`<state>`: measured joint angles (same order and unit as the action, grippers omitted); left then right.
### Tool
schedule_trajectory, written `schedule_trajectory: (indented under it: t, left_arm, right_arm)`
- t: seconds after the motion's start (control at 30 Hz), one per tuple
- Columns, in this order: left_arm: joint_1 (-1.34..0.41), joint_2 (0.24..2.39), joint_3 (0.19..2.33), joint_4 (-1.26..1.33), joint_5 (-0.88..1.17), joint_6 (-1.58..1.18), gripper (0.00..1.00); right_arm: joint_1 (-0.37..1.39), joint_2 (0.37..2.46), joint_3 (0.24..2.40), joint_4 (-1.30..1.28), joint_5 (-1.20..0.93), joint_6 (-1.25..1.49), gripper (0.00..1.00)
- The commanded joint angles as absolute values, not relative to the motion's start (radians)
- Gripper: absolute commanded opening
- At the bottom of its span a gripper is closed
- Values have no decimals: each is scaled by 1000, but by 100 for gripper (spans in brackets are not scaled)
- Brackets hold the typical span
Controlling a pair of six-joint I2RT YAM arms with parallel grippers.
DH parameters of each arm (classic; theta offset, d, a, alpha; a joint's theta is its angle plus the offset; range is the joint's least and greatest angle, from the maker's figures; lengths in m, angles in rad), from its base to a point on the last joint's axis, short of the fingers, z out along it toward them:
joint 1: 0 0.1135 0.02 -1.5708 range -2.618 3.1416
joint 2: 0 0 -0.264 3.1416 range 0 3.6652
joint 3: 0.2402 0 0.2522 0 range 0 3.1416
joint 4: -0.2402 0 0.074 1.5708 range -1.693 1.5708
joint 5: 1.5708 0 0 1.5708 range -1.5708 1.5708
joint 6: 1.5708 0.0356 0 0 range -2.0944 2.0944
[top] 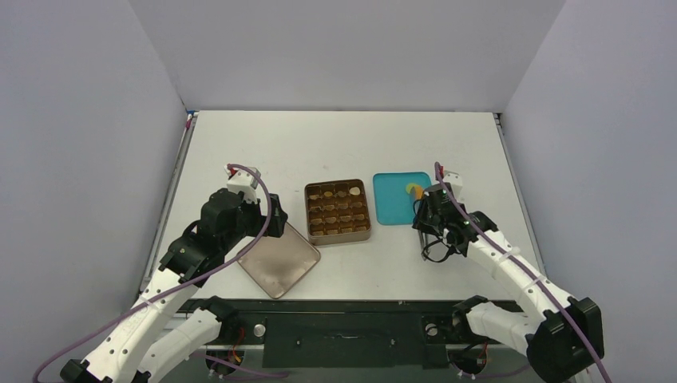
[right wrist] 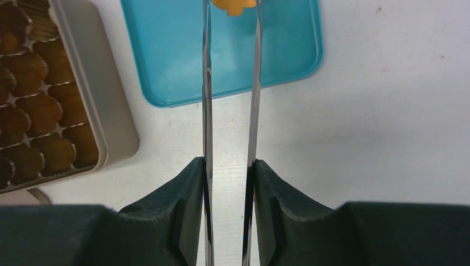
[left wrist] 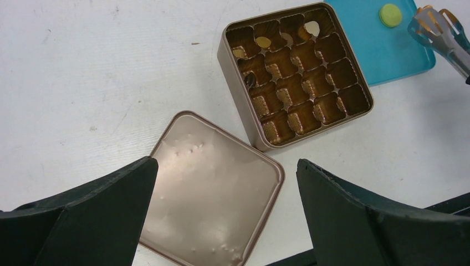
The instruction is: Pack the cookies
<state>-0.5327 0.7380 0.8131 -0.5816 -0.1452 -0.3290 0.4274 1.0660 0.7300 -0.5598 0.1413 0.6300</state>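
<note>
An orange cookie (right wrist: 235, 5) sits pinched between the tips of the long metal tweezers (right wrist: 208, 111), low over the teal tray (right wrist: 166, 55). My right gripper (right wrist: 228, 163) is shut on the tweezers' two arms. A green cookie (left wrist: 390, 15) lies on the tray beside the tweezer tips (left wrist: 438, 27). The gold tin (left wrist: 238, 94) stands open, with a pale cookie (left wrist: 312, 27), a yellow one (left wrist: 263, 42) and a dark one (left wrist: 250, 80) in its compartments. My left gripper (left wrist: 226, 162) hangs wide open and holds nothing, above the tin's lid (left wrist: 213, 183).
The lid (top: 279, 259) lies flat at the tin's (top: 339, 238) front left, near the table's front edge. The tray (top: 395, 209) sits just right of the tin. White walls enclose the table on three sides.
</note>
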Motion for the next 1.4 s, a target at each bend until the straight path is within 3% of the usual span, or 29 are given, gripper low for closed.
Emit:
schedule_trajectory:
  t: [0.0, 0.43, 0.9, 1.37]
  left_arm:
    - [-528, 728, 826, -559, -145, -331, 97]
    - [-528, 722, 825, -559, -146, -332, 96]
    - [-528, 724, 825, -560, -147, -332, 97]
    - [-528, 722, 825, -560, -144, -331, 97]
  right_arm:
    - [474, 1011, 831, -632, 148, 596, 17]
    - [651, 1081, 1038, -764, 120, 512, 17]
    - [849, 1334, 1251, -791, 66, 428, 19]
    - [895, 1489, 1348, -783, 98, 420, 21]
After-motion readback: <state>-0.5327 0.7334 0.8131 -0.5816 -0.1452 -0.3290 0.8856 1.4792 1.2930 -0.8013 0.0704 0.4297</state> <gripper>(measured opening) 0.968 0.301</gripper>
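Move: The right hand grips tongs that already hold the orange cookie; the cookie box it is bound for lies about 23 cm to its left, 4 cm ahead and 10 cm below. The blue tray is some 7 cm ahead and 4 cm left of this hand, 12 cm below, with the green cookie on it roughly 10 cm ahead and 2 cm left. From the left hand the box lies about 7 cm ahead, 14 cm right and 20 cm below. Keeping the tongs clamped, the right hand rises about 8 cm, swings 16 cm left over the box, then dips slightly. ##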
